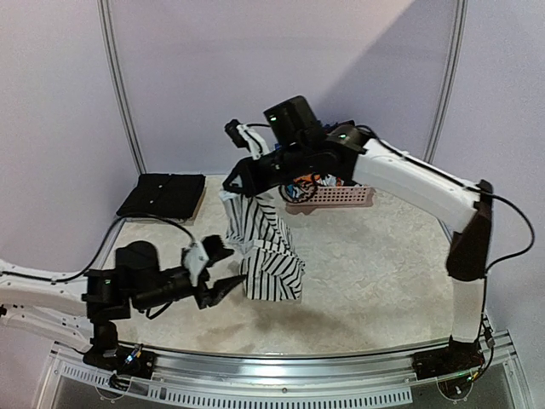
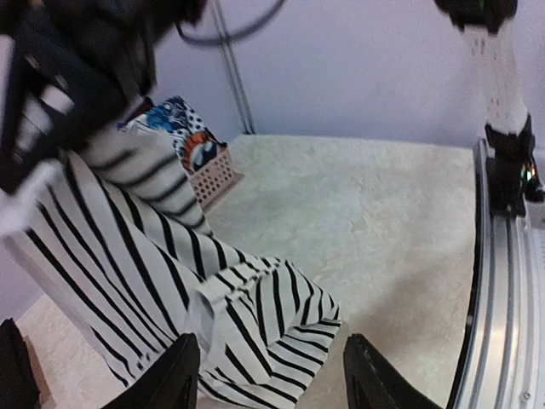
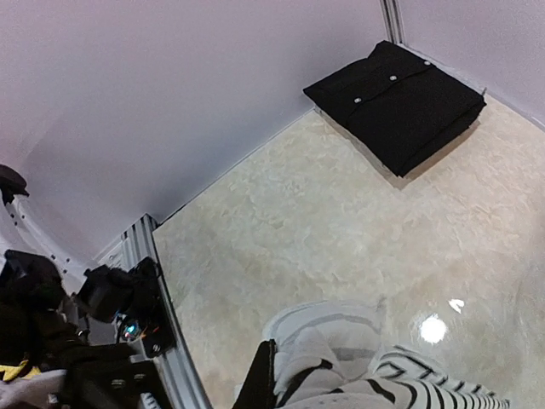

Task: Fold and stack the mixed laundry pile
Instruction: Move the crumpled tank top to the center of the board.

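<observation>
A white garment with thin black stripes [image 1: 260,243] hangs from my right gripper [image 1: 234,181], which is shut on its top edge above the table's middle. Its lower part rests bunched on the table. In the right wrist view the gripper [image 3: 285,385] pinches the striped cloth [image 3: 366,375] beside one dark finger [image 3: 265,375]. My left gripper [image 1: 228,271] is open at the garment's lower left corner. In the left wrist view its fingers [image 2: 174,379] stand on either side of the striped fold [image 2: 272,328], not touching it. A graphic-print garment [image 2: 183,128] fills the basket.
A pink latticed basket [image 1: 336,197] stands at the back behind the right arm, also the basket [image 2: 213,177] in the left wrist view. A folded black shirt [image 1: 162,194] lies at the back left, shown buttoned [image 3: 396,100] in the right wrist view. A metal rail [image 2: 498,281] borders the near edge.
</observation>
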Controlling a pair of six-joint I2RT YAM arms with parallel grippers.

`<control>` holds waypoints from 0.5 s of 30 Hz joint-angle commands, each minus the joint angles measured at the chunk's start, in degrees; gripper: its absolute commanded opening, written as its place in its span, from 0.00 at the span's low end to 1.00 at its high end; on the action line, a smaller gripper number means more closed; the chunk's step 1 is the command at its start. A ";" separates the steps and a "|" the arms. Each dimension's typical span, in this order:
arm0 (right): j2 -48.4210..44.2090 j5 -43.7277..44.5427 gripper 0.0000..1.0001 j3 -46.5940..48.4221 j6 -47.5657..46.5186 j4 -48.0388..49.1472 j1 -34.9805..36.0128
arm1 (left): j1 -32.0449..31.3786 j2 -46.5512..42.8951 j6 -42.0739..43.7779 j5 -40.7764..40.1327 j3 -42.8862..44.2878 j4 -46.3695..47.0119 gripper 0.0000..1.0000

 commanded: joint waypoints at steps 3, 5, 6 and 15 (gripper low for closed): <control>26.09 -8.88 0.12 22.58 2.90 -5.86 -3.22 | 0.41 -24.28 -10.80 -11.66 -12.23 -6.59 0.59; 29.71 -9.34 0.23 21.72 6.34 -1.77 -5.08 | 0.49 -28.08 -12.59 -14.25 -14.28 -7.94 0.60; 30.48 -9.27 0.26 20.63 7.78 0.23 -6.14 | 0.50 -29.02 -13.35 -14.90 -14.97 -8.42 0.60; 24.66 -12.68 0.62 12.69 10.22 4.94 -7.77 | 1.99 -15.63 -16.01 -19.18 -10.76 -9.08 0.62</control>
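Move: The tank top's upper end is still shut in the right gripper, and its lower part meets the board about 1 cm back, 6 cm to the right and 30 cm below. The board's centre is roughly 10 cm ahead of the right hand and 9 cm to its right, the basket some 32 cm ahead and 25 cm right, the black stack 26 cm ahead and 30 cm left. From the left hand that lower part is 11 cm ahead, 7 cm right, 20 cm down. Swing the right gripper down about 21 cm and forward some 10 cm, veering left at first and then partly back right, to lay the held end of the tank top down. Roll the wrist roughly 20 degrees and open the fingers to about half on the way. Meanwhile draw the open left gripper left, away from the cloth's lower part, first rising slightly and then sinking, while turning it counter-clockwise. ##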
